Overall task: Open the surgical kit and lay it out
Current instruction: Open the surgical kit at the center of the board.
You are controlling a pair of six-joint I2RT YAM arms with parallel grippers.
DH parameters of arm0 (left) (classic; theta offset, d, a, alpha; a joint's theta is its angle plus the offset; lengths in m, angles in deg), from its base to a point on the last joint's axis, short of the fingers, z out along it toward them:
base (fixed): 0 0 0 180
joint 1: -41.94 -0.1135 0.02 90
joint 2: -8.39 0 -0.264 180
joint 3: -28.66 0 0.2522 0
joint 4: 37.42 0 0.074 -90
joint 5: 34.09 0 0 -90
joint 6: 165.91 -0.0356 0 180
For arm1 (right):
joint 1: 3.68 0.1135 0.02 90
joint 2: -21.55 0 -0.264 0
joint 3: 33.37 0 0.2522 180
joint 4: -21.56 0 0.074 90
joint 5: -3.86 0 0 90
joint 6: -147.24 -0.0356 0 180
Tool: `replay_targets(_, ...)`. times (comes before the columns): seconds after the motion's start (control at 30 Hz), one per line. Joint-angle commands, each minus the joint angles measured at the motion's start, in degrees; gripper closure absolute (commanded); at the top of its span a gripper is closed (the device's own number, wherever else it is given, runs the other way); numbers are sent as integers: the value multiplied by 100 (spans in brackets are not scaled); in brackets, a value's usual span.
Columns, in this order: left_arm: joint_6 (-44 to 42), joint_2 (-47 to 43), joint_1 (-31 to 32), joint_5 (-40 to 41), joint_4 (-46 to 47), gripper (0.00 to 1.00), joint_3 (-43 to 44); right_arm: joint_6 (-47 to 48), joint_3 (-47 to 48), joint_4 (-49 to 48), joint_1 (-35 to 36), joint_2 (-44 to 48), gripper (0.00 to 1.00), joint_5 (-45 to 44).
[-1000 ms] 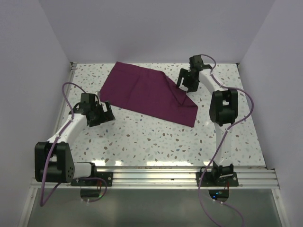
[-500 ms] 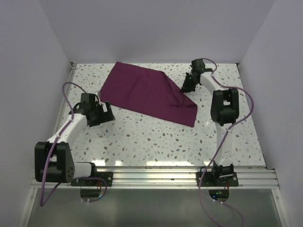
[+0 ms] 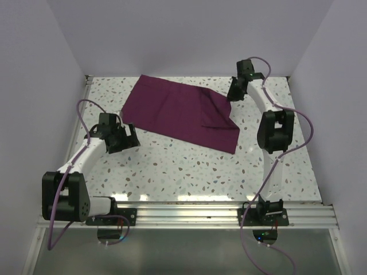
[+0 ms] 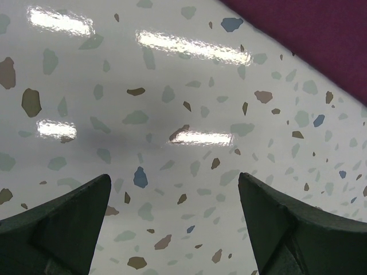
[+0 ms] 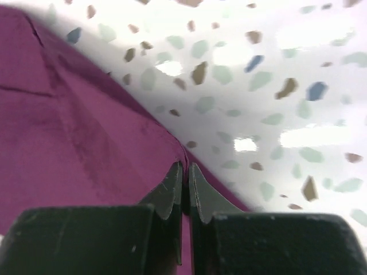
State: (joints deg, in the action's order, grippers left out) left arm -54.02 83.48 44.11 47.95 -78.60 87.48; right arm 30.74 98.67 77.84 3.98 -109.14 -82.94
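The surgical kit is a dark purple cloth wrap [image 3: 172,112] lying folded on the far half of the speckled table [image 3: 189,166]. My right gripper [image 3: 234,91] is at the wrap's far right corner, shut on a pinch of its edge, which rises toward the fingers. In the right wrist view the two fingers meet on the cloth's fold [image 5: 184,166], with the purple cloth [image 5: 74,132] spreading to the left. My left gripper [image 3: 123,139] hovers open just off the wrap's near left corner. Between its fingers [image 4: 172,183] is only bare table, and the cloth [image 4: 321,34] shows at the top right.
White walls enclose the table on three sides. A metal rail [image 3: 189,209] with both arm bases runs along the near edge. The right arm's elbow [image 3: 274,130] stands just right of the wrap.
The right gripper has shut on the wrap's right edge and drawn back toward the far right corner, pulling the flap with it. The left arm has stayed still.
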Motion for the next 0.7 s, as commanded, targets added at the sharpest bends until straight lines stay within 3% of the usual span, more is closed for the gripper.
replay_targets(0.0, -62, -82, 81, 76, 123, 4, -102, 154, 152, 327, -89, 413, 100, -1127)
replay_targets(0.27, -62, -100, 195, 85, 88, 4, -102, 93, 582, 327, -423, -236, 100, -2341)
replay_targets(0.3, -62, -100, 230, 85, 79, 4, -102, 127, 634, 266, -449, -289, 83, -2307)
replay_targets(0.33, -62, -100, 239, 85, 79, 4, -102, 171, 652, 144, -502, -325, 27, -2272)
replay_targets(0.37, -62, -100, 274, 85, 88, 4, -102, 189, 713, 151, -511, -386, 2, -2280)
replay_targets(0.47, -53, -73, 301, 94, 88, 4, -111, 260, 829, 177, -529, -457, 2, -2263)
replay_targets(0.57, -45, -30, 327, 120, 105, 4, -111, 251, 128, -217, -529, 51, 2, -2140)
replay_targets(0.67, -27, 6, 354, 146, 123, 4, -111, 189, -1172, -989, -511, 1026, 2, -1605)
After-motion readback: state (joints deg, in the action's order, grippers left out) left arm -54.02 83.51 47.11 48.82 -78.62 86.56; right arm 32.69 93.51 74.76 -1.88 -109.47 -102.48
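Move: The right fingers already pinch the far right edge of the surgical kit's wrap. The bare table this edge is taken to lies about 11 cm to the right, 1 cm ahead and some 6 cm below. The wrap's near right corner is around 28 cm back and 3 cm right of the hand; the fold corner on top, some 15 cm back and 16 cm left. From the left hand that bare spot is roughly 63 cm right, 25 cm ahead and 4 cm below. Still pinching the wrap's far right edge, the right hand pulls it to the right, nearly level and fast, easing slightly forward and turning clockwise some 15 degrees while its left side dips about as much. After around 7 cm the fingers start opening wide and let go; the hand runs on to about 12 cm, then eases back 2 cm and sinks some 3 cm over the freed corner. ##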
